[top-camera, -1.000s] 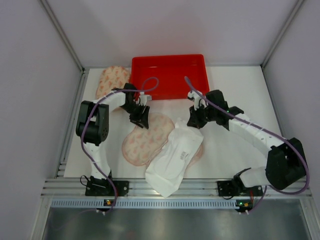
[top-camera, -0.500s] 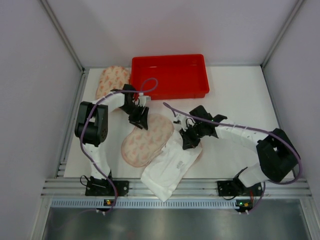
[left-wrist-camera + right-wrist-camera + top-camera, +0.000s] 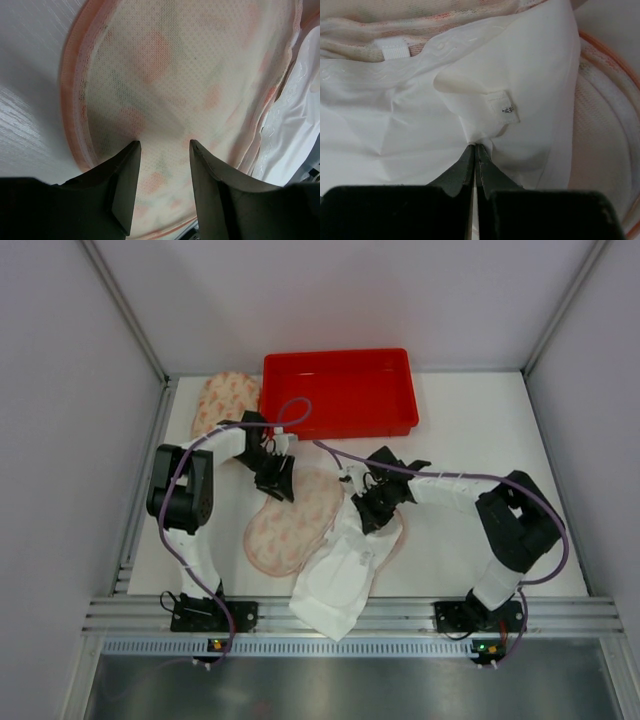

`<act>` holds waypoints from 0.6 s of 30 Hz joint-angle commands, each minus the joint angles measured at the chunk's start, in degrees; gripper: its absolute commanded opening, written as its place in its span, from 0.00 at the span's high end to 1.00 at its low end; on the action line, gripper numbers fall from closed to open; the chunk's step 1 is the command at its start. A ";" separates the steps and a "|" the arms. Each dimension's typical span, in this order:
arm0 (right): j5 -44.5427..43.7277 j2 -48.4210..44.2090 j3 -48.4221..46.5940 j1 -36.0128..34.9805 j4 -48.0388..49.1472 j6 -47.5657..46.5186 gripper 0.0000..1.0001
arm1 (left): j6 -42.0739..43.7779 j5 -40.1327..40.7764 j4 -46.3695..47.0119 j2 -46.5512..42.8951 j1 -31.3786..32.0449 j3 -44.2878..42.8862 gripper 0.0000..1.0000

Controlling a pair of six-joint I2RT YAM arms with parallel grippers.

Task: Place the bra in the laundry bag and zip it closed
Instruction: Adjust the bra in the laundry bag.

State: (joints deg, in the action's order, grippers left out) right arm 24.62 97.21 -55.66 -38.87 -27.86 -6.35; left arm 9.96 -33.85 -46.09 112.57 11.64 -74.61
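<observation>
The laundry bag [image 3: 290, 522] is a round pink floral mesh pouch lying open in the middle of the table. The white bra [image 3: 345, 562] lies across its right half and reaches toward the near edge. My left gripper [image 3: 275, 478] stands open at the bag's far rim, its fingertips resting on the mesh [image 3: 175, 75] with nothing between them [image 3: 165, 145]. My right gripper [image 3: 366, 508] is shut on a pinch of the bra's white fabric [image 3: 420, 130], just below a small hook tab [image 3: 506, 109]. The bag's padded rim [image 3: 607, 135] shows to the right of it.
A red tray [image 3: 340, 390] stands at the back centre, just beyond both grippers. A second floral mesh piece [image 3: 225, 400] lies at the back left beside the tray. The bra's near end overhangs the table's front rail [image 3: 330, 615].
My right gripper has swung left and toward the near side, drawing the bra's upper end over the bag. The left gripper has barely shifted.
</observation>
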 commanded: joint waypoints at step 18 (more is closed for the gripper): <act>-0.99 -13.62 -2.96 2.66 0.61 0.90 0.52 | 4.10 -3.41 1.09 -7.01 -1.09 3.76 0.48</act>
State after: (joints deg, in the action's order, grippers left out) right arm 16.71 88.62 -55.64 -37.43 -28.01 -5.34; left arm 11.11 -34.46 -45.93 110.34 11.22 -72.34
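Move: The shut right fingers hold a fold of the bra near its far end, low over the open laundry bag. The bag's forward-right rim lies about 5 cm ahead and 6 cm to the right, a centimetre or so lower. The bra's middle is some 9 cm back and 5 cm left, and the bag's mesh flap 16 cm left and 2 cm ahead. From the left hand, that rim is roughly 25 cm right and 2 cm back. With the bra still pinched, the right hand draws its far end about 4 cm forward and nearly 3 cm to the right towards the bag's forward-right rim, rising a couple of centimetres as its fingertips swing forward some 10 degrees. There it stops and opens the fingers about halfway, letting go of the bra, then lifts a little over a centimetre more while easing slightly back and left. ##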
